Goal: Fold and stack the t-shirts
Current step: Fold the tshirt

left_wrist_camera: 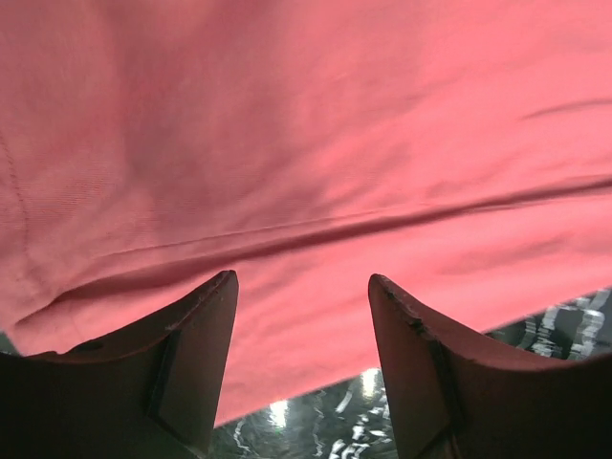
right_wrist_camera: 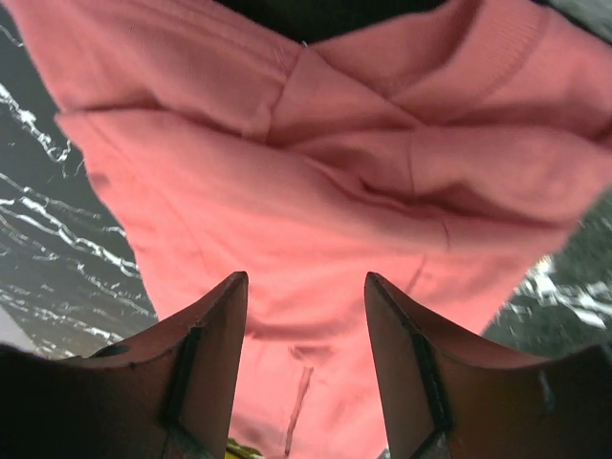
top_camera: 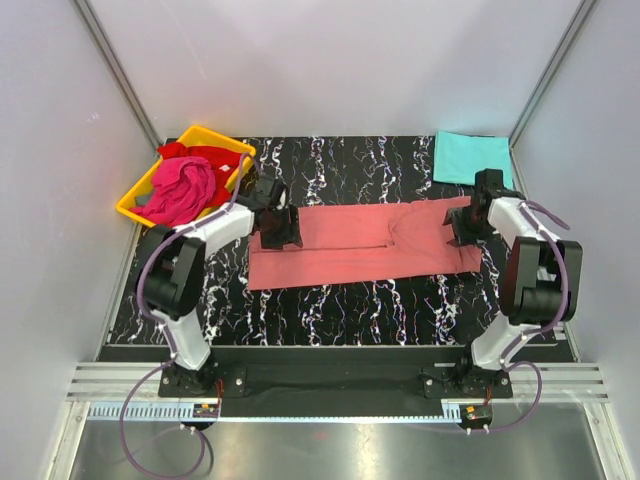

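A salmon-pink t-shirt (top_camera: 365, 248) lies as a long folded band across the middle of the table. My left gripper (top_camera: 278, 228) hovers over its left end, open, with nothing between the fingers; in the left wrist view (left_wrist_camera: 302, 277) the cloth (left_wrist_camera: 306, 143) lies flat below, its edge near the jaws. My right gripper (top_camera: 462, 225) stands open over the right end, above the collar folds (right_wrist_camera: 316, 182), also empty (right_wrist_camera: 305, 275). A turquoise t-shirt (top_camera: 472, 157) lies folded at the back right. A magenta t-shirt (top_camera: 182, 190) and a red one (top_camera: 212, 156) are bunched in the tray.
The yellow plastic tray (top_camera: 133, 206) sits at the back left corner, close behind my left arm. Grey walls close in both sides and the back. The black marbled tabletop (top_camera: 350, 310) shows in front of the pink shirt.
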{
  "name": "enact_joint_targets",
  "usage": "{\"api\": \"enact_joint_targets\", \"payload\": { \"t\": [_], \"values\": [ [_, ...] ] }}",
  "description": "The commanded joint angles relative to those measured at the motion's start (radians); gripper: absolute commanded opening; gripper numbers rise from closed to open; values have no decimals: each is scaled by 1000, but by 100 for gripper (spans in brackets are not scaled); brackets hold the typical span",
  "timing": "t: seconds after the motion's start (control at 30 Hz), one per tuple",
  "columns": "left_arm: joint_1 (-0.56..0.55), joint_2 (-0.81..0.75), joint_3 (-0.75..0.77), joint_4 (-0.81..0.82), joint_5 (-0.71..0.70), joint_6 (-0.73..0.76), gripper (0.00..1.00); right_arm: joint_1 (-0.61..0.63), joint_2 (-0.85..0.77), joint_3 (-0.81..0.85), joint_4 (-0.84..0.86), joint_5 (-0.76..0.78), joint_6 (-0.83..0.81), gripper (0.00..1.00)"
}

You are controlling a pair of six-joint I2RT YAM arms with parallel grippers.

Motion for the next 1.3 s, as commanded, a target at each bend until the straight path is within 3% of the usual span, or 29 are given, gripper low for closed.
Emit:
{"api": "enact_joint_targets", "payload": {
  "t": [0.0,0.13,0.27,0.37,0.5,0.63,0.7,0.83,1.03,1.27],
  "values": [
    [3,49,51,-49,-29,13,62,10,41,-49,160,-37,-41,58],
    [6,80,28,-180,-142,-26,61,12,73,-102,214,-39,-155,58],
    [10,-18,-116,-158,-207,-114,62,27,87,-99,247,-59,-282,57],
    [7,-102,-262,-116,-160,-199,61,59,124,-68,228,-48,-363,57],
    [5,-298,-464,-116,-193,-314,61,98,182,-24,211,-69,-451,59],
    [0,-544,-544,-132,-152,-415,61,133,281,58,259,-180,-618,59],
    [-3,-665,-541,-130,-110,-446,61,144,329,145,263,-237,-653,59],
    [-4,-744,-439,-174,-80,-402,63,179,494,340,208,-281,-719,59],
    [-4,-667,-264,-179,-46,-216,66,224,665,651,155,-378,-813,59],
    [-21,-492,-322,-11,156,-113,67,234,895,1158,38,-439,-897,60]
  ]
}}
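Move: The t-shirt lies as a long folded strip running left to right. Its left end is some 8 cm left of the left hand, about level and 4 cm below; the yellow basket is roughly 15 cm ahead and 26 cm left of that hand. The right hand has the t-shirt's right end about 5 cm to its right, level and 5 cm below; the teal cloth lies about 22 cm ahead and 7 cm right. Down first, both hands sink 4–5 cm with fingers staying open to press on the t-shirt's two ends. The left drags its end back and somewhat left, about 14 cm in all, then rises clear and turns back forward over the cloth. The right sweeps its end forward and left, some 25 cm, turning about 65 degrees counter-clockwise and still pressing. ##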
